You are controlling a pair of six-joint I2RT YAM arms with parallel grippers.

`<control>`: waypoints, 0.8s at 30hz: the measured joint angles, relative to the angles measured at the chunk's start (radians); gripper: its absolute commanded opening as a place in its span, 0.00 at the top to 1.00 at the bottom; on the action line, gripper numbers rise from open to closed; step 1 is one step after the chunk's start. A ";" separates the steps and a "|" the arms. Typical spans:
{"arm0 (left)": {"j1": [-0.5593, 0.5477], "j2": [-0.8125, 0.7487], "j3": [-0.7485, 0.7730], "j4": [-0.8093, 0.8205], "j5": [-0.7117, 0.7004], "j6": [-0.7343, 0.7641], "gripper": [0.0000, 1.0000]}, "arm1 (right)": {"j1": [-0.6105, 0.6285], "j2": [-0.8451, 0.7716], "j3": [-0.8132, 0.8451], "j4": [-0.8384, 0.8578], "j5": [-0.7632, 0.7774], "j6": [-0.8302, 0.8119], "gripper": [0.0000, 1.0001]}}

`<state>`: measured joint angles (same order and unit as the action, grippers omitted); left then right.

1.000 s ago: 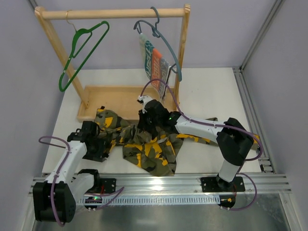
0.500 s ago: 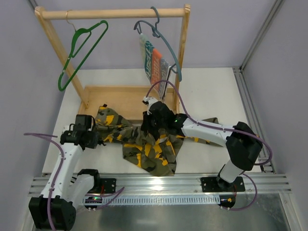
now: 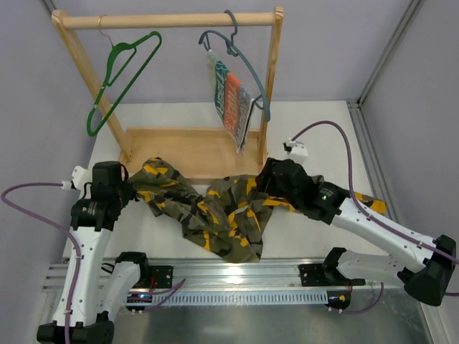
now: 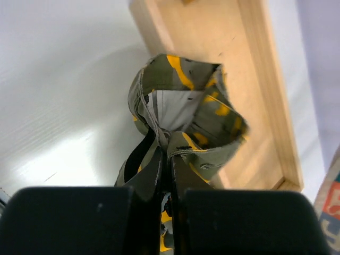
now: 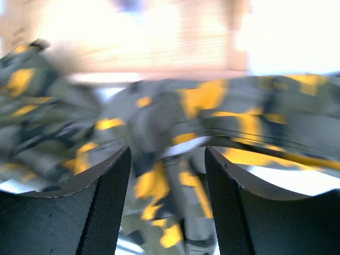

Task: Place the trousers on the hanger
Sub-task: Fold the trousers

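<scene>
The camouflage trousers (image 3: pixel 215 211) lie crumpled across the middle of the table, one leg running right under the right arm. My left gripper (image 3: pixel 135 193) is shut on their left edge. In the left wrist view the fabric (image 4: pixel 180 114) rises as a folded loop from the closed fingertips (image 4: pixel 170 164), well above the table. My right gripper (image 3: pixel 260 182) stands open at the trousers' right part. In the right wrist view nothing sits between its fingers (image 5: pixel 167 154), and the blurred cloth (image 5: pixel 175 122) lies beyond them. The green hanger (image 3: pixel 116 63) hangs tilted from the left of the wooden rail.
A wooden rack (image 3: pixel 172 20) stands at the back, its base tray (image 3: pixel 186 147) just behind the trousers and under the cloth in the left wrist view (image 4: pixel 260 79). A grey-blue hanger (image 3: pixel 252 75) with a striped cloth (image 3: pixel 231 100) hangs at the right. A metal rail (image 3: pixel 237 269) runs along the near edge.
My left gripper shut on the trousers' left edge and drew it back and left. My right gripper opened, let go of the trousers and pulled away to the right.
</scene>
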<state>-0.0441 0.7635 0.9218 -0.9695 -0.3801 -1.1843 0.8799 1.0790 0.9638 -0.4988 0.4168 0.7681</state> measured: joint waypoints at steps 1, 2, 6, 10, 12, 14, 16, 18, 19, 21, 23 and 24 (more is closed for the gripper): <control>-0.001 0.000 0.029 -0.009 -0.017 0.010 1.00 | -0.013 -0.018 -0.013 -0.033 0.032 0.026 0.39; -0.001 0.002 0.064 -0.021 -0.037 0.018 1.00 | -0.036 -0.032 -0.024 -0.072 0.066 0.054 0.39; -0.002 0.003 0.170 -0.050 -0.113 0.047 1.00 | -0.216 -0.035 -0.042 -0.198 0.139 0.130 0.39; -0.002 0.003 0.232 -0.066 -0.204 0.089 1.00 | -0.410 -0.037 -0.049 -0.296 0.199 0.192 0.39; -0.002 0.005 0.246 -0.071 -0.243 0.103 1.00 | -0.498 -0.049 -0.065 -0.321 0.211 0.217 0.39; -0.002 0.009 0.254 -0.076 -0.269 0.119 1.00 | -0.595 -0.070 -0.093 -0.335 0.209 0.232 0.39; -0.002 0.016 0.254 -0.076 -0.283 0.123 1.00 | -0.657 -0.082 -0.119 -0.336 0.208 0.238 0.39; -0.002 0.026 0.254 -0.076 -0.283 0.124 1.00 | -0.706 -0.084 -0.150 -0.336 0.195 0.240 0.39; -0.002 0.029 0.254 -0.075 -0.282 0.124 1.00 | -0.723 -0.081 -0.166 -0.333 0.188 0.243 0.39; -0.002 0.038 0.251 -0.074 -0.282 0.124 1.00 | -0.750 -0.066 -0.191 -0.332 0.182 0.256 0.39; -0.002 0.040 0.248 -0.074 -0.282 0.124 1.00 | -0.767 -0.041 -0.211 -0.328 0.182 0.263 0.39; -0.002 0.040 0.248 -0.074 -0.282 0.124 1.00 | -0.773 -0.028 -0.219 -0.322 0.180 0.264 0.40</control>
<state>-0.0456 0.8032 1.1698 -1.0435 -0.6624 -1.0599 0.1070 1.0512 0.7444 -0.8207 0.5968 1.0321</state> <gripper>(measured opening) 0.020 0.608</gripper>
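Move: Some 36 cm to the empty right hand's right, 3 cm back and 19 cm down, lies the far right end of the trousers. The rack's right post foot is about 5 cm ahead of that hand and 3 cm to its right, 18 cm down; the trousers' bunched middle is 7 cm left and 8 cm back. The left hand already holds the left end, with the rack's left front corner 8 cm ahead, 7 cm left, 18 cm below. Sweeping about 27 cm to the right above the trousers towards their right end, the right hand sinks some 11 cm, mostly steeply near the end, while turning about 60 degrees clockwise and tipping its still-open fingers down. The left hand keeps its pinch, pulling its end up 8 cm and left 5 cm, rolling its left side upward, then holding nearly still. ##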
